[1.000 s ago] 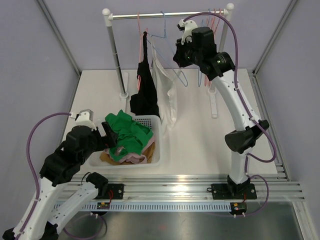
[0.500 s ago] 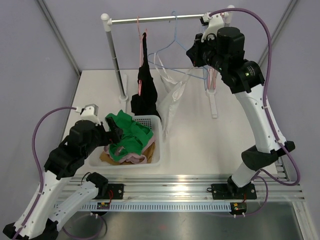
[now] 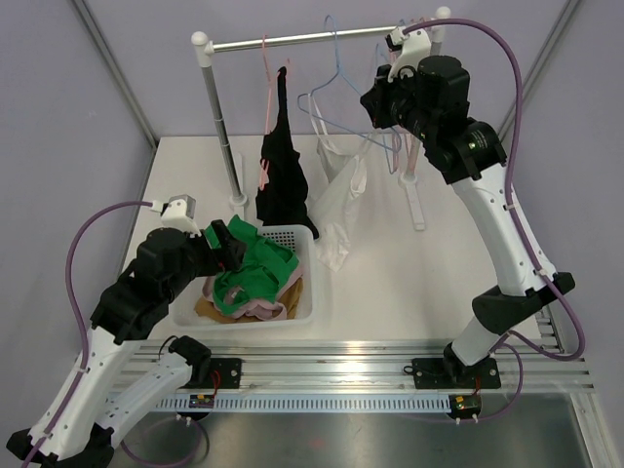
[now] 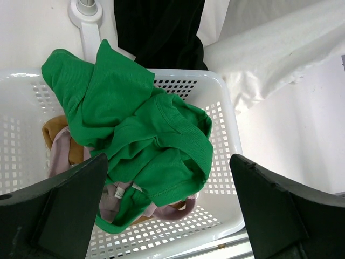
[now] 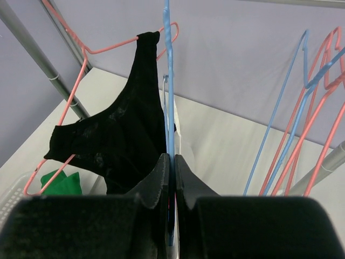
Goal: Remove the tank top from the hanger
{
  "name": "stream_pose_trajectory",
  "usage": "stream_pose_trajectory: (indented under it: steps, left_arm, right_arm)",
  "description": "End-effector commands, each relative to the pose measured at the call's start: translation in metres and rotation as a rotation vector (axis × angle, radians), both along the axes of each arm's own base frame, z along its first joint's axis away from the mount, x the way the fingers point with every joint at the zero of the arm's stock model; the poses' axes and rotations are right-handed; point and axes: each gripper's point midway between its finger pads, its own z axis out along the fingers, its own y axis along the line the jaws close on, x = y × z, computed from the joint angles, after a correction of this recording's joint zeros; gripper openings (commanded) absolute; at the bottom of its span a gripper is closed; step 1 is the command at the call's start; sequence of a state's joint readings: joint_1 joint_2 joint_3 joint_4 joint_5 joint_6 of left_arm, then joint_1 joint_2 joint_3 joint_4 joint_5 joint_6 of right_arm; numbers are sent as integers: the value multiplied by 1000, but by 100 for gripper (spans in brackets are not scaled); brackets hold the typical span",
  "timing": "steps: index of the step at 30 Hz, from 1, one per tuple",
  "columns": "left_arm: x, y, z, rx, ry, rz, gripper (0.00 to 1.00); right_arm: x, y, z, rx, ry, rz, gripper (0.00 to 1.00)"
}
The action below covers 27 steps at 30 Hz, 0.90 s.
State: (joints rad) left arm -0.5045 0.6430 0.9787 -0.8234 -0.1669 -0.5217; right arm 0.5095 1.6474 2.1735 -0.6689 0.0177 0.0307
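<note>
A white tank top [image 3: 341,195] hangs from a blue hanger [image 3: 336,58], tilted beside the rack rod [image 3: 292,41]. My right gripper [image 3: 373,102] is shut on the blue hanger wire [image 5: 171,135], which runs up between its fingers. The hanger's hook sits at rod height; whether it still rests on the rod is unclear. To the left, a black tank top [image 3: 281,175] hangs on a pink hanger [image 5: 81,81]. My left gripper [image 4: 170,199] is open and empty above the basket, with the white tank top [image 4: 269,54] at its upper right.
A white basket [image 3: 307,283] holds a green garment [image 4: 135,135] over pink and tan clothes. Spare pink and blue hangers [image 5: 302,108] hang at the rod's right end. The rack's left post [image 3: 222,127] stands behind the basket.
My right arm has raised the blue hanger and carried it right, and the white top has swung up with it. The left gripper has edged forward over the basket.
</note>
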Motion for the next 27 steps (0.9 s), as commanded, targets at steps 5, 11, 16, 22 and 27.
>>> stream_pose_trajectory:
  steps: [5,11,16,22,27]
  left_arm:
    - [2,2,5,13,-47,-4,99]
    - [-2,10,-4,48,-39,9,99]
    - [-5,17,-7,80,-36,22,99]
    - [-7,19,-6,88,-45,18,99]
    - [-7,18,-8,89,-48,10,99]
  right_arm:
    - [7,16,3,30,-24,48,4]
    - [15,22,-37,-30,72,55,15]
    - [22,26,-63,-59,135,52,25]
    - [35,28,-76,-81,146,30,31]
    - [55,36,-84,-106,162,23,45]
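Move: The right hand still pinches the right side of the blue hanger. The white tank top hangs from that hanger, its middle some 10 cm ahead of the hand, 9 cm to its left and about 20 cm below. The black top is roughly 12 cm ahead, 25 cm left and 18 cm lower; empty hangers hang about 12 cm ahead, 6 cm right, near hand height. From the left hand, the tank top lies some 18 cm ahead, 30 cm right, about level. The right fingers let go of the blue hanger, opening from nearly shut to a little under half. The hand sinks about 10 cm and reaches some 5 cm forward and 3 cm left towards the white tank top, tipping down by roughly 10 degrees. The empty left hand eases about 2 cm left and slightly down, staying open by the basket. ##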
